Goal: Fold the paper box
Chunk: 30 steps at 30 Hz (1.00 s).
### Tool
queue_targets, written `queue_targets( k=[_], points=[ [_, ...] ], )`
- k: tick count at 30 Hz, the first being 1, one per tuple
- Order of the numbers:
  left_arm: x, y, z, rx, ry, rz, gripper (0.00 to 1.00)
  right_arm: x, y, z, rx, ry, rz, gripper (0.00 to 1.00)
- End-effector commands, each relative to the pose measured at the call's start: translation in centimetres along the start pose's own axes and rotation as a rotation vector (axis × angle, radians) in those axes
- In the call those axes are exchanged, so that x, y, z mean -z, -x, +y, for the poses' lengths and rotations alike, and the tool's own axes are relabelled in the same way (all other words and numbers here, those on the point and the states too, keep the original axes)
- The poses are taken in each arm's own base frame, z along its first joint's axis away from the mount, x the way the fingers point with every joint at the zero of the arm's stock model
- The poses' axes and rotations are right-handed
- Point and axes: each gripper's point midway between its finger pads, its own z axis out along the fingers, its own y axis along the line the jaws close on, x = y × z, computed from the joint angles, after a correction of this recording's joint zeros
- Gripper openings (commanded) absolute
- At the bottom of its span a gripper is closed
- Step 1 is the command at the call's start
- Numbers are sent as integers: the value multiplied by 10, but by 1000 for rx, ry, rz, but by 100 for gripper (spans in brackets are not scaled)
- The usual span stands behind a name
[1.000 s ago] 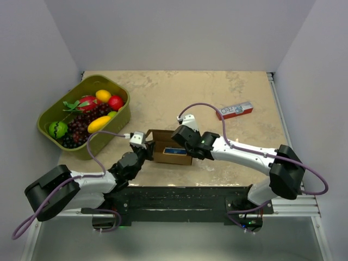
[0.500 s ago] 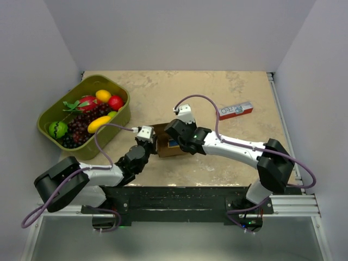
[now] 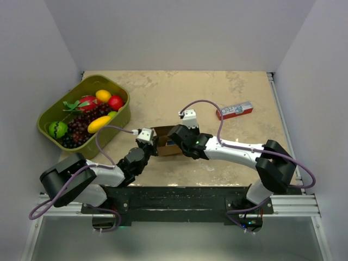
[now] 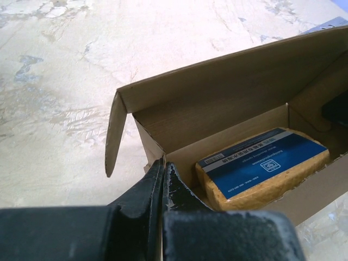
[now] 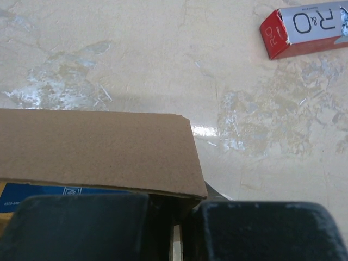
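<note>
The paper box point(image 3: 165, 150) is brown cardboard and stands on the table between the two arms, with its lid point(image 4: 228, 87) raised at the back. Inside lies a yellow sponge with a blue label point(image 4: 263, 163). An end flap point(image 4: 114, 133) sticks out at the box's left end. My left gripper point(image 3: 152, 144) is shut on the thin left end wall point(image 4: 163, 169). My right gripper point(image 3: 175, 141) is at the box's right end, its jaws shut on a thin wall point(image 5: 175, 231) beneath the lid point(image 5: 92, 152).
A green tub point(image 3: 123, 116) holding toy fruit stands at the left of the table. A narrow red-and-white carton point(image 3: 235, 111) lies at the back right; the right wrist view shows the carton point(image 5: 307, 26) beyond the box. Grey walls enclose the table.
Both arms have shifted the box a little away from the bases. The right gripper has turned and its lid side now covers more of the sponge.
</note>
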Motion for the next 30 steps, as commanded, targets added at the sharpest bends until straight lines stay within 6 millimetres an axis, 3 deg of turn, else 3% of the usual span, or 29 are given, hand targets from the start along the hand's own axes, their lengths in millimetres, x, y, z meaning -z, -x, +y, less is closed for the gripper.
queue_targets(
  k=[1,4,6,9,10,13,25,30],
  points=[
    [5,19,-34,73,-150,-76,0,10,-5,12,-87,65,-13,0],
    [6,17,-33,53,-146,-71,0,16,-9,7,-84,76,4,1],
    [8,14,-32,39,-147,-66,0,22,-12,5,-71,91,23,6],
    [12,10,-32,8,-141,-60,0,35,-10,1,-70,123,34,33],
    [13,11,-33,4,-141,-61,0,42,-10,-1,-81,148,38,46],
    [17,8,-33,-25,-135,-58,0,51,-17,-5,-73,185,67,60],
    [22,-7,-33,-93,-66,-31,0,90,-43,-17,-55,351,197,77],
    [22,-13,-30,-85,-38,-21,0,116,-38,-24,-47,458,217,77]
  ],
)
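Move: The left hand still pinches the upper left corner of the paper box, whose middle lies about 6 cm to its right, 2 cm ahead and 4 below; the blue-labelled block inside sits 1 cm nearer. From the right hand, shut at the box's right end, that middle is some 8 cm left, level ahead and 5 below; the red carton stands 17 cm right, 11 cm farther out. Right fingers open wide, freeing the box while drawing back 10 cm; the left, still pinching, pulls back-right 5 cm. ##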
